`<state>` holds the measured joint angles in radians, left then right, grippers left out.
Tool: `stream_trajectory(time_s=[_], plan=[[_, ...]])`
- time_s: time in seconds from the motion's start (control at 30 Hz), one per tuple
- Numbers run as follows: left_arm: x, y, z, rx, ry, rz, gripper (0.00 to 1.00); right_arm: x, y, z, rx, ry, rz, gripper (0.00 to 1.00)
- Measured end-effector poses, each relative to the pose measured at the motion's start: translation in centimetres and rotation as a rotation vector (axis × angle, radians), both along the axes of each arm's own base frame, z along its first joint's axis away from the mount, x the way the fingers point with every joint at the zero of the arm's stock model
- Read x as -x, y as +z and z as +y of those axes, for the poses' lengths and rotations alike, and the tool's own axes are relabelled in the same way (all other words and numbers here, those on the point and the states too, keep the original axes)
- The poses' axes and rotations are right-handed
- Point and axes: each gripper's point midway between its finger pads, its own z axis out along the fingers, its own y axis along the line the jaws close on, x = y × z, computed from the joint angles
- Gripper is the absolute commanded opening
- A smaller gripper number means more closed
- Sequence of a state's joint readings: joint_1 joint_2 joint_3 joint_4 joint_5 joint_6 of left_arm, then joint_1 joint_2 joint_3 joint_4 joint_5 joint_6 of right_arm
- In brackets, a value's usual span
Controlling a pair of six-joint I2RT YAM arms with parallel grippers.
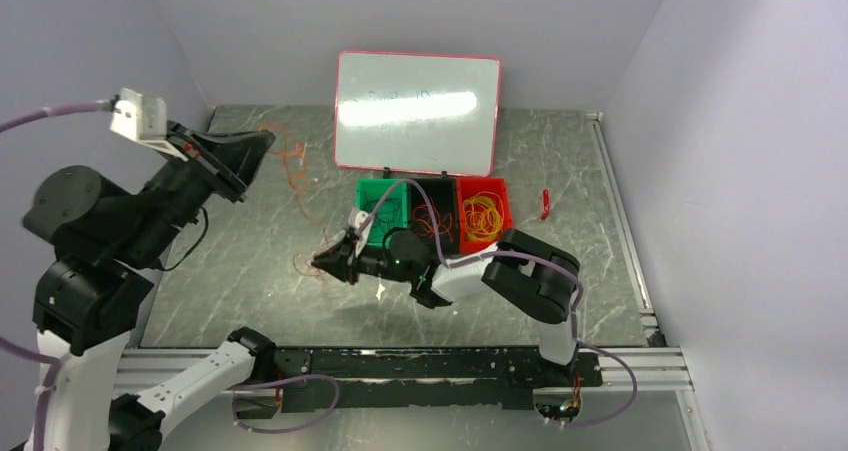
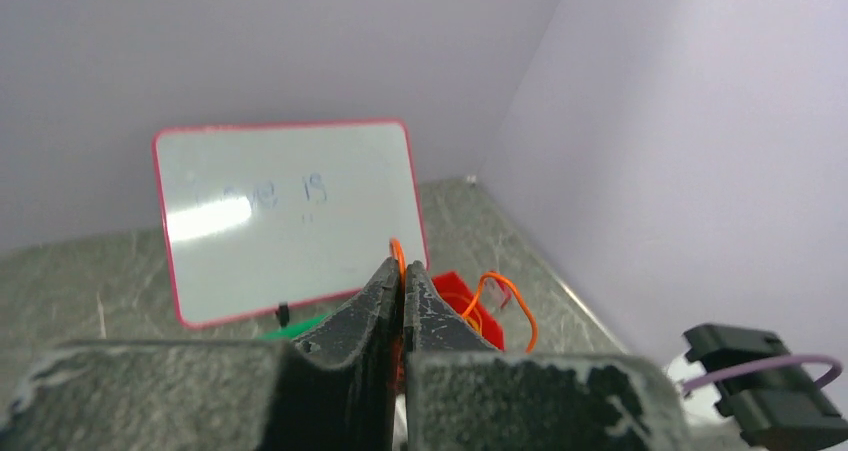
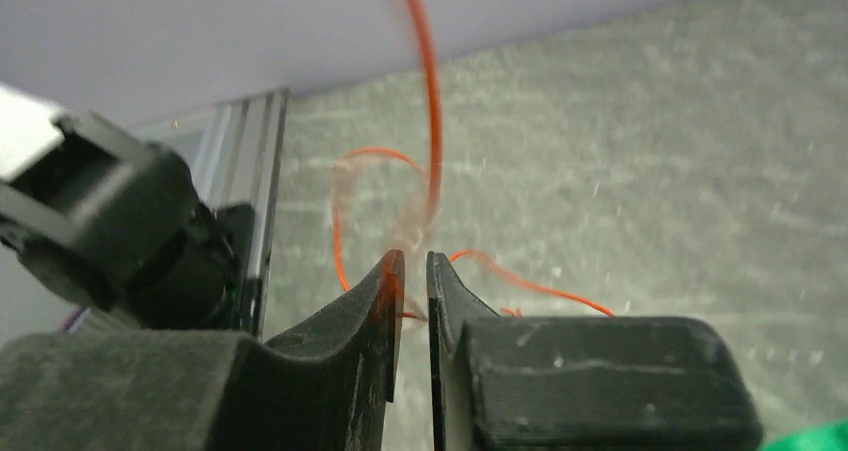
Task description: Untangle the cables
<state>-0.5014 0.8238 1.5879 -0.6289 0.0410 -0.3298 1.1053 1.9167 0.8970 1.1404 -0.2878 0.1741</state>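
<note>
An orange-red cable point(image 1: 296, 176) hangs from my left gripper point(image 1: 266, 141), which is raised at the far left and shut on its upper end. In the left wrist view the cable point(image 2: 512, 299) loops out past the closed left gripper point(image 2: 404, 269). The cable's lower end trails on the table by my right gripper point(image 1: 322, 263), low and pointing left. In the right wrist view the right gripper point(image 3: 410, 263) shows a narrow gap between its jaws; a blurred strand of the cable point(image 3: 431, 101) crosses that gap. More loops, yellow and orange, lie in the red bin point(image 1: 503, 211).
A green bin point(image 1: 372, 193), a black bin point(image 1: 440, 189) and the red bin stand in a row behind the right arm. A pink-framed whiteboard point(image 1: 417, 111) leans at the back. A small red item point(image 1: 545, 203) lies to the right. An aluminium rail point(image 3: 256, 161) borders the table.
</note>
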Motion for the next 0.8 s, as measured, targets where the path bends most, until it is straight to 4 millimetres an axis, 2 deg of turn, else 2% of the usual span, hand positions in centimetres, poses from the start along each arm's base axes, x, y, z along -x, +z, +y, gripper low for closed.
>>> stream_trajectory(time_s=[0.13, 0.33, 0.53, 0.6, 0.67, 0.8], plan=[[0.6, 3.6, 0.4, 0.025, 0.003, -0.080, 0.07, 1.3, -4.1, -1.6, 0.087, -0.019, 0.057, 0.17], [0.0, 7.5, 0.1, 0.033, 0.007, -0.163, 0.07, 2.0, -7.7, -3.8, 0.137, -0.058, 0.128, 0.20], [-1.1, 8.4, -0.6, 0.023, 0.000, -0.180, 0.07, 3.2, -10.2, -5.6, 0.180, -0.072, 0.174, 0.32], [-1.3, 8.3, -0.7, 0.017, -0.003, -0.178, 0.07, 3.5, -10.2, -6.4, 0.187, -0.084, 0.175, 0.35], [-1.4, 8.1, -0.9, 0.013, -0.006, -0.176, 0.07, 3.7, -8.8, -7.4, 0.172, -0.102, 0.158, 0.40], [-1.2, 7.5, -1.1, 0.000, -0.025, -0.172, 0.07, 3.3, -2.8, -8.7, 0.072, -0.136, 0.069, 0.44]])
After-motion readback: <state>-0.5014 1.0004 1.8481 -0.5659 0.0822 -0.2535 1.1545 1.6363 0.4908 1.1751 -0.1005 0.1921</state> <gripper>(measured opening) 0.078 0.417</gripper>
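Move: Loops of orange cable lie about 5 cm left of the right hand, level with it fore-and-aft and some 11 cm below, with a strand running up past its nearly shut fingertips. The green bin is roughly 12 cm ahead and 10 cm right of this hand; the black bin is as far ahead, 21 cm right. The left hand, high up and still gripping orange cable, has the loops some 45 cm below and 5 cm to its left. Down some 10 cm goes the right hand, drifting about 6 cm right and a little back, its fingertips dipping about 10 degrees; then its fingers spread and it lifts some 7 cm, still heading right, clear of the cable. The left hand keeps its pinch on the hanging orange cable and rises about 8 cm, tilting up some 10 degrees. ##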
